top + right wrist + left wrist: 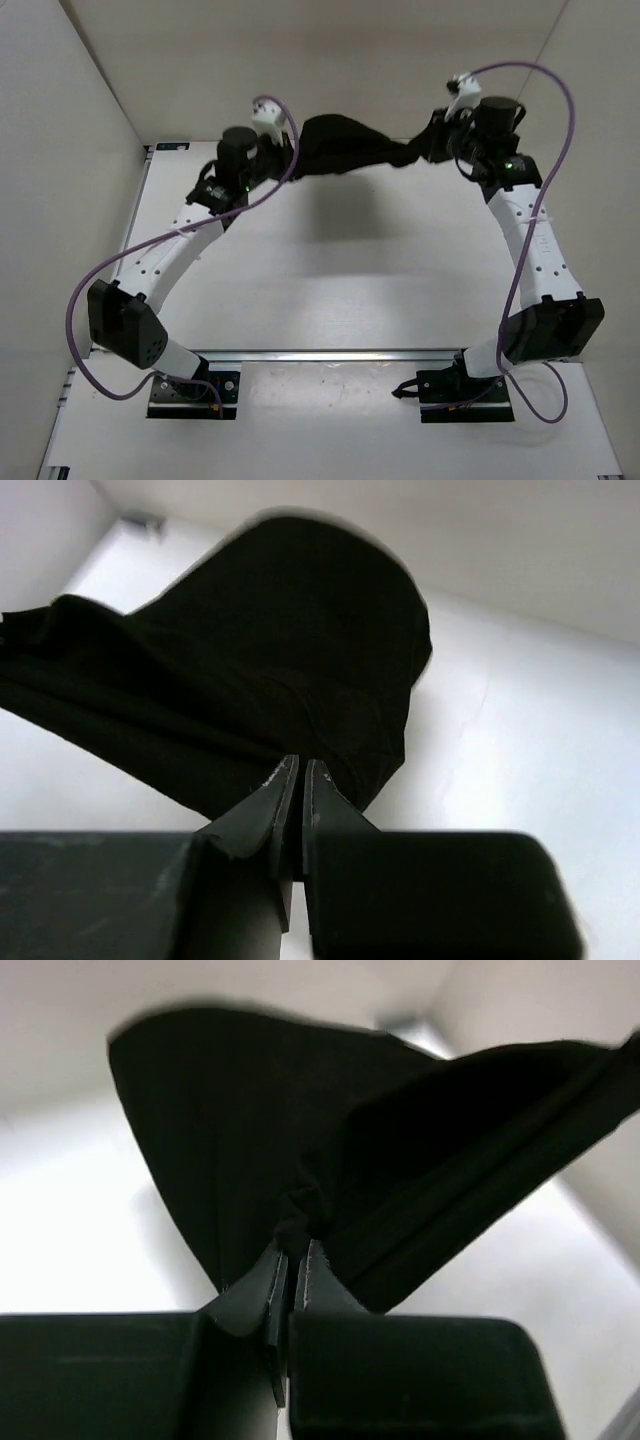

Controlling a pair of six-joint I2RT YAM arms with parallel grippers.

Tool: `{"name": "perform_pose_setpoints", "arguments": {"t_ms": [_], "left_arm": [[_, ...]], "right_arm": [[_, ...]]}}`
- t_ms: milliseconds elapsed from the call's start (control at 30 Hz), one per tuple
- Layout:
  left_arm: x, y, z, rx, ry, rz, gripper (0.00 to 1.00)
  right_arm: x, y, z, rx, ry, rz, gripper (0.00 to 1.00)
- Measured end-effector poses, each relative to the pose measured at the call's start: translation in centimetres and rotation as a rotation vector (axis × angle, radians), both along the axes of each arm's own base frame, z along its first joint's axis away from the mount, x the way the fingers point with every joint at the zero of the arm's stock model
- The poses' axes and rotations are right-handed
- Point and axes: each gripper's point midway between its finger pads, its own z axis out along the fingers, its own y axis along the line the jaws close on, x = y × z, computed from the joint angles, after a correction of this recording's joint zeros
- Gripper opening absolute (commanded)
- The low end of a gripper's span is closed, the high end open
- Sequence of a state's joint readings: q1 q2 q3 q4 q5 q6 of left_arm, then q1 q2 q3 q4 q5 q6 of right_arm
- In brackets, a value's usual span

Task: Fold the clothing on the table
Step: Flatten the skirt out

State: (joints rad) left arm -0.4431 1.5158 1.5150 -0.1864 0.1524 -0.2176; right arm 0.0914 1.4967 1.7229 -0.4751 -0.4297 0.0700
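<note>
The black clothing (345, 148) hangs stretched in the air between my two grippers, over the far part of the white table (330, 290), and casts a shadow below. My left gripper (291, 152) grips its left end; in the left wrist view that gripper (297, 1248) is shut on a bunched bit of the clothing (250, 1130). My right gripper (420, 152) grips the right end. From the right wrist, the gripper (301, 765) is pressed shut on the edge of the clothing (260, 660), which sags away from it.
White walls (90, 120) enclose the table on the left, back and right. A metal rail (330, 353) runs along the near edge between the arm bases. Purple cables (540, 80) loop off both arms.
</note>
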Motion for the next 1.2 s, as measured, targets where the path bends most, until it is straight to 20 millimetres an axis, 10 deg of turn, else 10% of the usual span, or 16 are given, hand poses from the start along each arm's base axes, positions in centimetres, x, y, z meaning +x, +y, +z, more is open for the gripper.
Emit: {"name": "perform_pose_setpoints", "arguments": {"t_ms": [133,233,333,567,900,1033,1200], "left_arm": [[-5.4,-0.4,-13.3,0.125,0.247,-0.053,0.0],[-11.5,1.1,-21.5,0.195,0.44,-0.082,0.0],[-17.0,3.0,-25.2,0.189,0.577,-0.101,0.0],[-19.8,4.5,-24.0,0.058,0.595,-0.102,0.0],[-17.9,5.2,-27.9,0.036,0.758,-0.012,0.0],[-9.8,3.9,-25.5,0.035,0.736,0.029,0.0],[3.0,0.6,-15.2,-0.012,0.475,0.038,0.0]], "right_arm": [[-3.8,0.5,-13.7,-0.052,0.297,0.028,0.0],[-11.1,1.9,-25.0,-0.1,0.591,0.088,0.0],[-18.4,3.4,-29.9,-0.103,0.774,0.161,0.0],[-19.7,4.5,-26.9,0.058,0.689,0.21,0.0],[-16.1,5.9,-29.9,0.077,0.838,0.211,0.0],[-7.0,5.0,-25.4,0.077,0.739,0.159,0.0],[4.5,1.9,-12.8,0.061,0.392,0.064,0.0]]}}
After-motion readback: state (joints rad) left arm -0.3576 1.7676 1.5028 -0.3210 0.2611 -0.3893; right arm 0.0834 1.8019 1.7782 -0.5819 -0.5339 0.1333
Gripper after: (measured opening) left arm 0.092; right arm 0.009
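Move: Both grippers hold the skirt, high above the table and roughly 30 cm apart. Its billowing middle lies about 9 cm ahead of the left hand, 15 cm to its right and 4 cm below; from the right hand, some 8 cm ahead, 15 cm to the left and 7 cm below. The bare table under it is level fore-and-aft with the hands and midway between them, roughly 35 cm beneath the left hand and 39 cm beneath the right. Still pinching the skirt by its two top corners, both hands whip it down and back together, about 20 cm back and 25 to 30 cm down, tipping the fingers steeply downward. They hover low briefly, then sweep quickly forward about 20 cm while rising part of the way, the wrists levelling somewhat, still shut on the cloth. ##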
